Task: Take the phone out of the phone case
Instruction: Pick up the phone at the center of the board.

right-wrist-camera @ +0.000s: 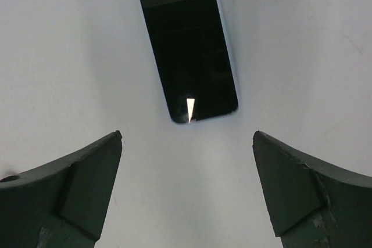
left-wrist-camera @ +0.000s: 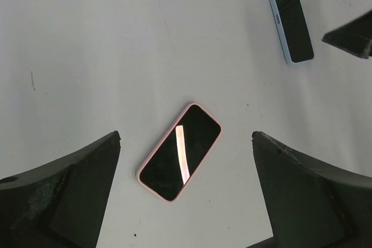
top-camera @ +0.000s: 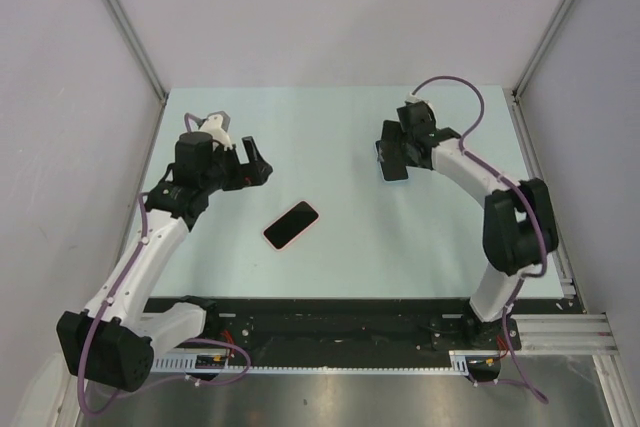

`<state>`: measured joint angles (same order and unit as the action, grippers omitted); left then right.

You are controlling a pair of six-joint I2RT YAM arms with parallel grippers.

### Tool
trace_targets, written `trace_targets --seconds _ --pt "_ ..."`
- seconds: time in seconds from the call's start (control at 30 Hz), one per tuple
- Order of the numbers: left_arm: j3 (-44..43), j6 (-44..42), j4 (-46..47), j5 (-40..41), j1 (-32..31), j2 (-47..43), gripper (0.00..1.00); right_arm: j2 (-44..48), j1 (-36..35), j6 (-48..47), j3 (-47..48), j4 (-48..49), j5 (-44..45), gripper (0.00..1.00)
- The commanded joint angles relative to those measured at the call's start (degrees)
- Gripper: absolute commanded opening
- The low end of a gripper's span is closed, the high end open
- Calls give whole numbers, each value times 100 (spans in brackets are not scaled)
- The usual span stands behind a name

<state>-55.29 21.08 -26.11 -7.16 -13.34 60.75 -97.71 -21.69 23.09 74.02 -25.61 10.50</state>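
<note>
A phone in a pink case (top-camera: 291,224) lies screen up near the table's middle; in the left wrist view it (left-wrist-camera: 179,151) lies on the table below and between my fingers. A second phone in a light blue case (top-camera: 392,171) lies screen up at the back right and also shows in the left wrist view (left-wrist-camera: 292,27). My left gripper (top-camera: 256,169) is open and empty, up and left of the pink phone, with its jaws wide apart (left-wrist-camera: 186,137). My right gripper (top-camera: 393,152) is open and empty, hovering just beside the blue-cased phone (right-wrist-camera: 189,45), jaws wide apart (right-wrist-camera: 187,135).
The pale table (top-camera: 340,257) is closed in by white walls on the left, back and right. A black rail (top-camera: 330,322) with the arm bases and cables runs along the near edge. A tip of the right gripper shows in the left wrist view (left-wrist-camera: 351,36).
</note>
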Motion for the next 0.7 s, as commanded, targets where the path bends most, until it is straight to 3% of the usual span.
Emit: trace_targets --seconds 0.0,0.23,0.67 --pt "-202 45 10 -453 -19 16 100 -836 121 -357 928 -347 -145 100" --pt "-149 19 -105 -567 -19 51 100 -1776 218 -815 1641 -542 215 100" --pt "-158 -166 -193 -514 -19 -90 100 -2525 341 -1122 1941 -797 -1154 100"
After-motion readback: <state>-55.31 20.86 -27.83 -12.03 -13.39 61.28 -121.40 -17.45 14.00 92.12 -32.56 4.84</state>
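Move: The phone in the blue case lies flat about 8 cm ahead of the right hand, 1 cm to its left and some 12 cm below. The only other thing about, the pink-edged phone, lies roughly 32 cm left of the blue-cased one and 22 cm nearer the bases. From the idle left hand the blue-cased phone is some 18 cm ahead, 34 cm to the right and 22 cm down. Down by about 8.5 cm and forward some 5 cm goes the right hand, the forward reach coming mostly first and the sinking carrying on until it levels off low over the near half of the blue-cased phone. The fingers tip about 15 degrees steeper, stay wide open and come to either side of the phone's long edges, still a few centimetres above it. ##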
